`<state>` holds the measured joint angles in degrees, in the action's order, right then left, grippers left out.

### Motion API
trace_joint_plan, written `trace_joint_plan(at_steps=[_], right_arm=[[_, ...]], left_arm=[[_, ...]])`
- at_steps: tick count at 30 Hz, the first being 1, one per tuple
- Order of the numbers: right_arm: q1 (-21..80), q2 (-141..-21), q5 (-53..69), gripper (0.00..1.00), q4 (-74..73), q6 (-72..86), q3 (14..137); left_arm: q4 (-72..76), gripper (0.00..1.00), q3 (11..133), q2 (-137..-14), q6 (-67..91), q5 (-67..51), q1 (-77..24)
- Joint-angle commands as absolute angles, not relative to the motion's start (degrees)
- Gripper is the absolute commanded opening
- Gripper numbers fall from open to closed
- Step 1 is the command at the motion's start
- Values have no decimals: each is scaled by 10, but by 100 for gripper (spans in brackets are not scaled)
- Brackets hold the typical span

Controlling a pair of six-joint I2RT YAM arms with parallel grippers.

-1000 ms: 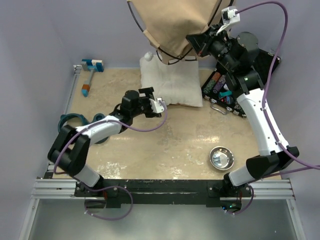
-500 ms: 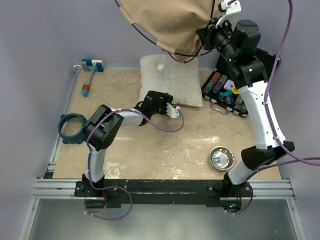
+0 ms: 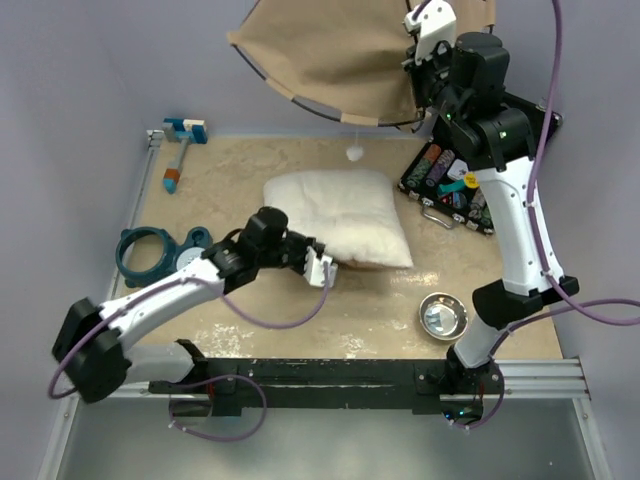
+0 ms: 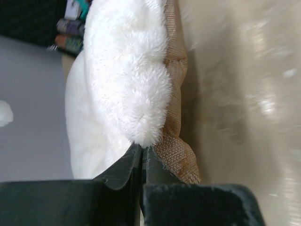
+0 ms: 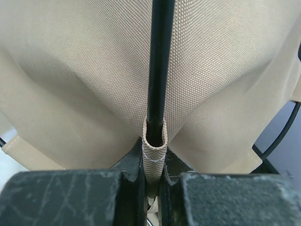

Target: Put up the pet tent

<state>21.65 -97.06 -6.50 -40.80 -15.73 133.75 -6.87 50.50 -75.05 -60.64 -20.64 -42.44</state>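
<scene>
The pet tent (image 3: 330, 50), tan fabric with thin dark poles, hangs in the air at the top of the overhead view, clear of the table. My right gripper (image 3: 420, 62) is shut on its woven pole sleeve (image 5: 154, 141), and a black pole (image 5: 159, 61) runs up out of the sleeve. A white puffy cushion (image 3: 345, 215) with a brown woven underside (image 4: 176, 80) lies mid-table. My left gripper (image 3: 322, 265) is shut on the cushion's near-left edge (image 4: 146, 136), its fingers (image 4: 123, 167) pressed together.
A small white pompom (image 3: 355, 152) dangles below the tent. A black case of coloured chips (image 3: 450, 185) sits at the back right, with a steel bowl (image 3: 443, 315) at the front right. A blue-handled tool (image 3: 178, 150) and a teal ring part (image 3: 150, 252) lie at the left.
My left gripper went from open to shut on the cushion's edge and dragged the cushion toward the near side. The right arm lifted the tent higher.
</scene>
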Motion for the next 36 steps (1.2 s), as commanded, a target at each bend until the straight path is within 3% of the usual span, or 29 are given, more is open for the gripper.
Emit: trace_joint_plan(at_steps=[1, 8, 13, 14, 16, 17, 20, 26, 29, 34, 36], right_arm=[[261, -982, -170, 0, -473, -285, 1421], [377, -1010, -276, 0, -617, -263, 1455], [420, -1011, -275, 0, -616, -231, 1384], [422, -1026, -274, 13, -616, -228, 1392], [428, -1061, -271, 62, -615, -226, 1431], [431, -1078, -274, 76, -614, -228, 1460], [434, -1122, -257, 88, -605, -234, 1543], [428, -990, -133, 99, -408, -266, 1380], [411, -930, -36, 99, -339, -272, 1324], [358, -918, 65, 99, -310, -277, 1278], [291, -925, 142, 99, -301, -274, 1253]], left_arm=[[-253, 0, 467, -638, -534, -322, -464], [-349, 0, 486, -563, -477, -403, -476], [-341, 0, 497, -569, -435, -418, -477], [-338, 0, 499, -570, -431, -419, -476], [-335, 0, 504, -572, -425, -417, -476], [-333, 0, 504, -575, -424, -413, -476], [-329, 0, 504, -580, -422, -388, -476], [-312, 0, 491, -581, -395, -360, -474], [-308, 0, 488, -581, -389, -359, -466], [-319, 0, 489, -584, -406, -366, -463], [-327, 0, 489, -584, -418, -370, -463]])
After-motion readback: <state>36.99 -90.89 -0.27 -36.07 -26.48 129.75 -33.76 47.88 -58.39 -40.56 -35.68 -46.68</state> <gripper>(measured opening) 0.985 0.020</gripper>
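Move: The right hand holds the tent's pole sleeve high up; the free far-left table, where the tent goes, is about 33 cm left, 15 cm farther out and 45 cm below. From this hand the cushion's middle lies about 15 cm left, 4 cm out, the chip case 12 cm right, 14 cm out, both far below. The left hand already grips the cushion's near edge; the near table edge lies some 23 cm straight back and 15 cm below it, the silver bowl 26 cm right, 11 cm back. Down, left and somewhat back, the right hand swings the held tent towards the far-left table, rolling about 25 degrees, then opens wide, lets go of the sleeve, edges on left, and finally rises some 13 cm while drawing back. The left hand quickly pulls the cushion back about 15 cm towards the near table edge, its wrist tipping some 30 degrees, then holds there, still pinching. ##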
